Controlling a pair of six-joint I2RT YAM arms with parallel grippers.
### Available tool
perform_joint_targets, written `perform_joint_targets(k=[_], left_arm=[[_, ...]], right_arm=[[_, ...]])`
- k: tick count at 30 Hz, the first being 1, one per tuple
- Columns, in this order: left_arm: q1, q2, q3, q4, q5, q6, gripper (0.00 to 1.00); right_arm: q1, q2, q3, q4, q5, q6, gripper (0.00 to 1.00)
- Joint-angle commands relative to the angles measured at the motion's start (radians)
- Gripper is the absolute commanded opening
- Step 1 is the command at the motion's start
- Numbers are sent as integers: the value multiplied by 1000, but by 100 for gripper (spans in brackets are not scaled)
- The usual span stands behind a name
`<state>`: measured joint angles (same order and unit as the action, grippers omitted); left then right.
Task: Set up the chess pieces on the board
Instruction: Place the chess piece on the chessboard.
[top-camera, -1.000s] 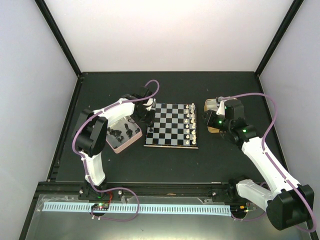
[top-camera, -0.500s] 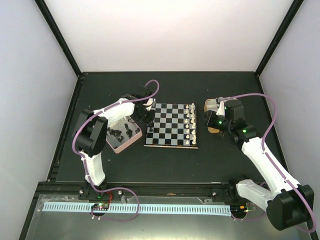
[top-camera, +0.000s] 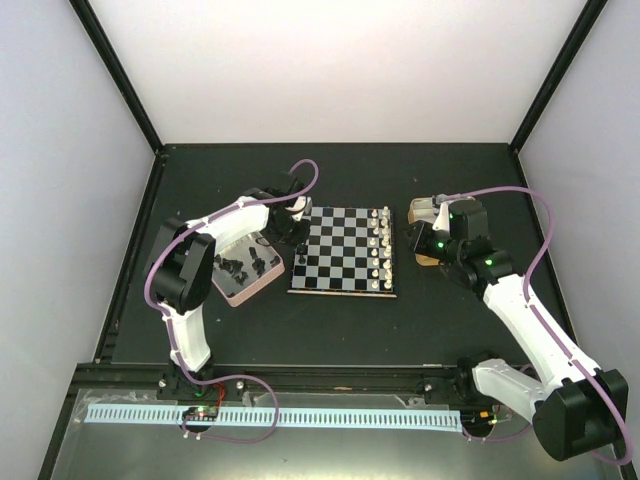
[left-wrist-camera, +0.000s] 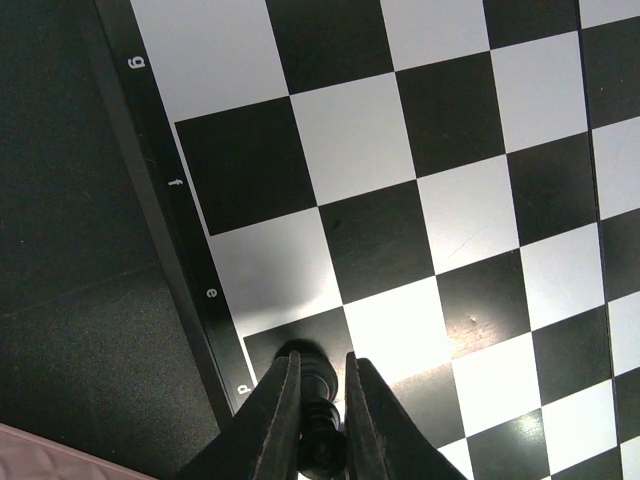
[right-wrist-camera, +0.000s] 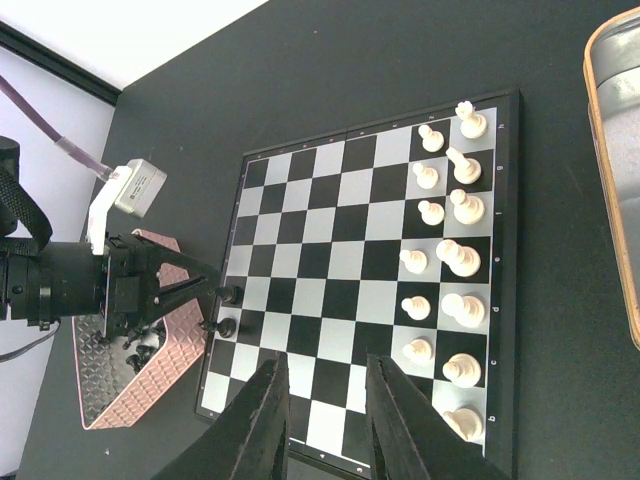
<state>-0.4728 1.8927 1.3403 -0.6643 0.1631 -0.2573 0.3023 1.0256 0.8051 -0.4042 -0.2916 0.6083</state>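
The board (top-camera: 338, 262) lies mid-table, with white pieces (top-camera: 380, 250) lined along its right side. My left gripper (top-camera: 298, 240) is at the board's left edge, shut on a black chess piece (left-wrist-camera: 318, 395) that stands over a dark edge square (left-wrist-camera: 290, 345). From the right wrist view, that held piece (right-wrist-camera: 232, 294) has a second black piece (right-wrist-camera: 226, 326) standing on the square beside it. More black pieces (top-camera: 232, 265) lie in the pink-rimmed tin (top-camera: 262, 282). My right gripper (right-wrist-camera: 325, 390) hovers open to the right of the board, by the gold-rimmed tin, with nothing between its fingers.
The pink-rimmed tin (right-wrist-camera: 110, 400) sits just left of the board. A gold-rimmed tin (top-camera: 424, 212) stands to the board's right, under the right wrist. Black frame posts and pale walls enclose the dark table.
The left gripper's fingers have drawn in slightly at the board's left edge. Neither arm has otherwise moved.
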Motion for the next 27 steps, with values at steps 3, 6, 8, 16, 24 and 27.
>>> perform_joint_targets(k=[3, 6, 8, 16, 24, 27], left_arm=[[-10, 1, 26, -3, 29, 4, 11], [-10, 5, 27, 0, 34, 6, 11], [-11, 6, 27, -1, 36, 6, 11], [-15, 2, 28, -20, 19, 11, 21], [-15, -30, 62, -47, -37, 2, 39], [-13, -68, 60, -50, -72, -23, 45]], right_arm=[[-1, -9, -13, 11, 2, 2, 23], [0, -8, -12, 13, 3, 2, 23], [0, -6, -13, 14, 3, 1, 23], [1, -8, -15, 13, 1, 4, 23], [0, -12, -12, 11, 0, 2, 23], [0, -10, -10, 8, 0, 2, 23]])
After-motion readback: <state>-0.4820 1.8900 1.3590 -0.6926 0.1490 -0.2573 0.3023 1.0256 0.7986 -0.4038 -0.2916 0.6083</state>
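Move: The left hand already has a black chess piece between nearly shut fingertips, standing over the dark d square at the board's left edge; that square lies about 4 cm below the fingers, practically straight under them. A black piece already set down stands one square back, some 3 cm nearer the base and level left to right. The box of black pieces is about 12 cm to the left and 3 cm back. From the right hand, the d square is roughly 22 cm left, 8 cm ahead and 19 cm below. Rightward and slightly back, by only about half a centimetre, the left hand eases the gripped black piece across its d square at almost unchanged height. Then the fingers open clearly and let go on both sides, the hand coming back nearly to where it began and just starting to rise. ##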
